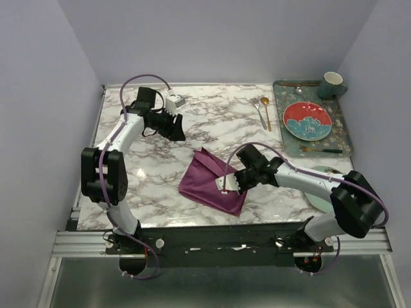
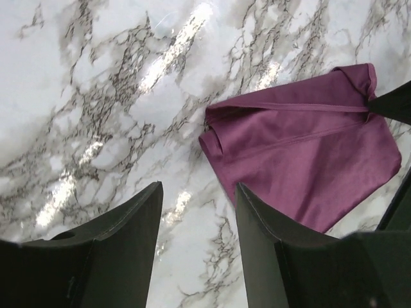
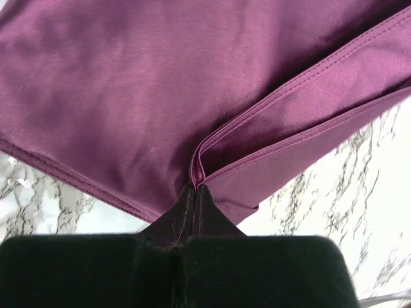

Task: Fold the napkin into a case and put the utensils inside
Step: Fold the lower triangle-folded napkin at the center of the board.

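The plum-purple napkin point(image 1: 207, 183) lies folded in a broad, layered wedge on the marble near the front middle. No case is in view. My right gripper point(image 1: 228, 184) is shut on the napkin's point(image 3: 160, 96) stacked hem layers at its right edge, pinched at the fingertips of the right gripper point(image 3: 194, 187). My left gripper point(image 1: 178, 126) hovers open to the back left of the cloth. In its own view the left gripper point(image 2: 199, 192) has only bare marble between its fingers, with the napkin point(image 2: 302, 160) to the right. The silver fork point(image 1: 259, 114) and gold spoon point(image 1: 266, 115) lie side by side at the back.
A teal tray point(image 1: 344, 138) at the back right holds a red plate point(image 1: 307, 120), a mug point(image 1: 332, 82) and a green-handled utensil point(image 1: 320, 150). A pale green plate point(image 1: 319, 196) sits partly under my right arm. The small white box point(image 1: 174, 100) at the back left is my left wrist camera.
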Controlling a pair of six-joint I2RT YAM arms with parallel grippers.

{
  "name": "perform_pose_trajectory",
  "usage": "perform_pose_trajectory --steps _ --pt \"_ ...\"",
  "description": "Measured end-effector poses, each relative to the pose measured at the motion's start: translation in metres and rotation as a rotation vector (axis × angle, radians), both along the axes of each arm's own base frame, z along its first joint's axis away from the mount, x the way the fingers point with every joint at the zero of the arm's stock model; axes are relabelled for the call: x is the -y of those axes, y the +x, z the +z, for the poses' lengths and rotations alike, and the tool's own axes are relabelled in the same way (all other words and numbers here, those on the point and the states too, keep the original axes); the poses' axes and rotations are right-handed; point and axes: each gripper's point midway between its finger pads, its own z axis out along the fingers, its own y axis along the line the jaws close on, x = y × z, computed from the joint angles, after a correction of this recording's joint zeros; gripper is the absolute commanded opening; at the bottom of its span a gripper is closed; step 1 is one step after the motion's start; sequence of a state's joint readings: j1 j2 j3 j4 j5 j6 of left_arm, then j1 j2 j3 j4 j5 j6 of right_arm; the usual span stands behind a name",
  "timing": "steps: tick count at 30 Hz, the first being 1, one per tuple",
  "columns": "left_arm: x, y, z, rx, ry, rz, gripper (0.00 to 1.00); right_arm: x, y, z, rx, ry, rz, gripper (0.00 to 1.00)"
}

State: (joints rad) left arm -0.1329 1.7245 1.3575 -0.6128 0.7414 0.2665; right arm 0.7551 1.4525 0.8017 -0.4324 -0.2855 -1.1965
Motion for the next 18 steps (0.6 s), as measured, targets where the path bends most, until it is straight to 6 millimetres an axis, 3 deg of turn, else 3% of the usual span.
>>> perform_pose_trajectory --steps 4,7,18 --pt "0.015 0.006 -0.005 0.058 0.073 -0.139 0.58 0.004 -0.008 -0.004 0.026 -0.012 0.073 0.01" --pt "0.025 -0.002 -0.016 0.107 0.134 -0.267 0.56 0.006 -0.010 -0.007 0.043 -0.021 0.115 0.01" --pt "0.041 -0.012 -0.039 0.319 0.230 -0.604 0.56 0.005 -0.009 -0.004 0.065 -0.018 0.147 0.01"
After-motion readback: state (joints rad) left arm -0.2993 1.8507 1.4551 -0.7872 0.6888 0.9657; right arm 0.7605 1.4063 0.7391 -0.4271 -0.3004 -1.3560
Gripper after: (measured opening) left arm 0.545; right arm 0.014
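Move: Off the left hand, the napkin's far-left corner, where the folded strip ends, lies about 7 cm to the right, 4 cm back and 12 cm below. The napkin's middle is some 15 cm back and 11 cm right of that hand, and its near-left corner about 16 cm straight back. Already at the right fingertips is the strip's pinched right end; from there the far-left corner lies roughly 11 cm ahead and 14 cm left. Swinging down and to the right by about 4 cm each way, the left hand closes in on the napkin's far-left corner and rolls its wrist some 40 degrees clockwise, fingers still a little over half open and touching nothing. The right hand keeps its pinch on the strip's right end, easing back about 1 cm with a slight counter-clockwise turn, then holds still. ##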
